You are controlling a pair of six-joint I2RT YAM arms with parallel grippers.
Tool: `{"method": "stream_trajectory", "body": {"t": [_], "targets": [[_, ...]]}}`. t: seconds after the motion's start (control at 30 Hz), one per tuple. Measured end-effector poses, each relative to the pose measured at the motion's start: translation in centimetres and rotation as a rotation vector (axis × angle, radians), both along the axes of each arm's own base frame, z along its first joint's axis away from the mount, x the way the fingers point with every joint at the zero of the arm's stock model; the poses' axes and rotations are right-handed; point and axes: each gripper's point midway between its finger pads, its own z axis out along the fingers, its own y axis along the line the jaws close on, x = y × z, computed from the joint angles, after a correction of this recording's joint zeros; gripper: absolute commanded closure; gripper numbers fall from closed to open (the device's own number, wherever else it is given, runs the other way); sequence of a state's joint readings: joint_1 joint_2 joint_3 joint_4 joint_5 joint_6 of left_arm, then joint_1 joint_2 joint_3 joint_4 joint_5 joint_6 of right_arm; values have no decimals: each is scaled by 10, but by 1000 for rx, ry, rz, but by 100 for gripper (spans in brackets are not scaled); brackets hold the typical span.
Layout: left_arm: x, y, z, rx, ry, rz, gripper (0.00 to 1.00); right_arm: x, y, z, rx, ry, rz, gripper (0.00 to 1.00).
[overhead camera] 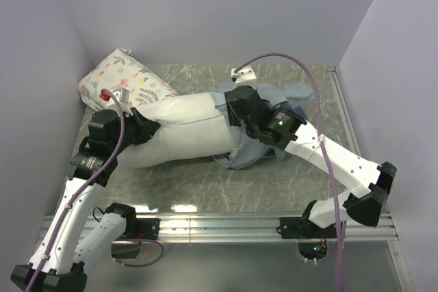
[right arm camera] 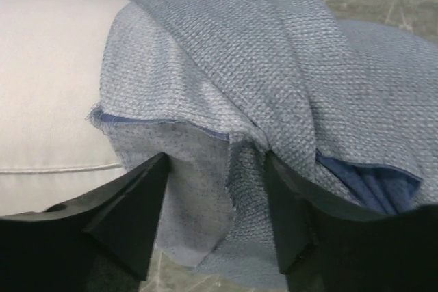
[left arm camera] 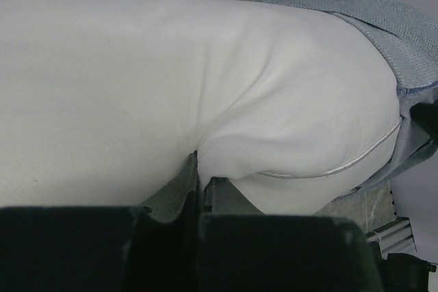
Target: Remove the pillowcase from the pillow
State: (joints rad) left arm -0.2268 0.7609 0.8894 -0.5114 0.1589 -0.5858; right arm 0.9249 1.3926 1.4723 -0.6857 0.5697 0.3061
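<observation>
The plain white pillow [overhead camera: 185,131] lies across the table's middle, and it also shows in the left wrist view [left arm camera: 137,87]. The pillowcase [overhead camera: 277,94], its pale blue-grey inner side out, is bunched over the pillow's right end and trails to the right. My left gripper [overhead camera: 150,128] is at the pillow's left end, jaws shut on a pinch of white pillow fabric [left arm camera: 198,165]. My right gripper [overhead camera: 237,117] is open at the pillowcase's edge. Its fingers straddle a hanging fold of the pillowcase [right arm camera: 274,66], beside the pillow [right arm camera: 48,80].
A smaller floral-print pillow [overhead camera: 120,83] leans in the back left corner, touching the white pillow. Walls close in the left, back and right sides. A metal rail [overhead camera: 219,222] runs along the near edge. Purple cables loop over both arms.
</observation>
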Motion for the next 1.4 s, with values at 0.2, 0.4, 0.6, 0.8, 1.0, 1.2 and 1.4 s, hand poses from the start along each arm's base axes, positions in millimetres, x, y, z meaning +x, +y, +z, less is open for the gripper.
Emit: {"method": "stream_trajectory", "body": {"t": [0.2, 0.4, 0.6, 0.8, 1.0, 1.2, 1.4], "targets": [[-3, 2, 3, 0, -9, 7, 100, 17, -31, 2, -14, -2, -114, 100], [-6, -1, 15, -3, -24, -4, 100, 52, -117, 1, 106, 16, -350, 100], [-11, -3, 23, -9, -30, -19, 100, 58, -203, -12, 207, 53, -572, 100], [-15, 5, 28, 6, -11, 26, 100, 51, -240, -48, 171, 134, -679, 100], [-10, 7, 61, -17, -33, 53, 100, 53, -243, -55, 197, 153, -677, 100], [7, 9, 98, -20, -49, 91, 100, 56, -245, -59, 249, 165, -667, 100], [37, 4, 141, -26, -89, 106, 100, 60, -252, -64, 296, 172, -677, 100]]}}
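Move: The pillowcase's hem folds lie practically between the open right fingers, a centimetre or two ahead and 2 cm down. The bared pillow's middle is some 17 cm to that hand's left, 4 cm back and 8 cm lower; the bulk of the pillowcase is about 9 cm to its right, 3 cm back, 9 cm below. From the left hand, already pinching the pillow, those hem folds are about 25 cm to its right and 3 cm ahead, near its height. Shut the right gripper on the pillowcase's hem folds and haul them fast to the right, about 25 cm and slightly forward, sinking some 6 cm late on while the wrist swings about 40 degrees clockwise; then hold there. Keep the left gripper pinched on the pillow and, mainly once that pull has run out, lift it about 14 cm, edging forward at the end. ##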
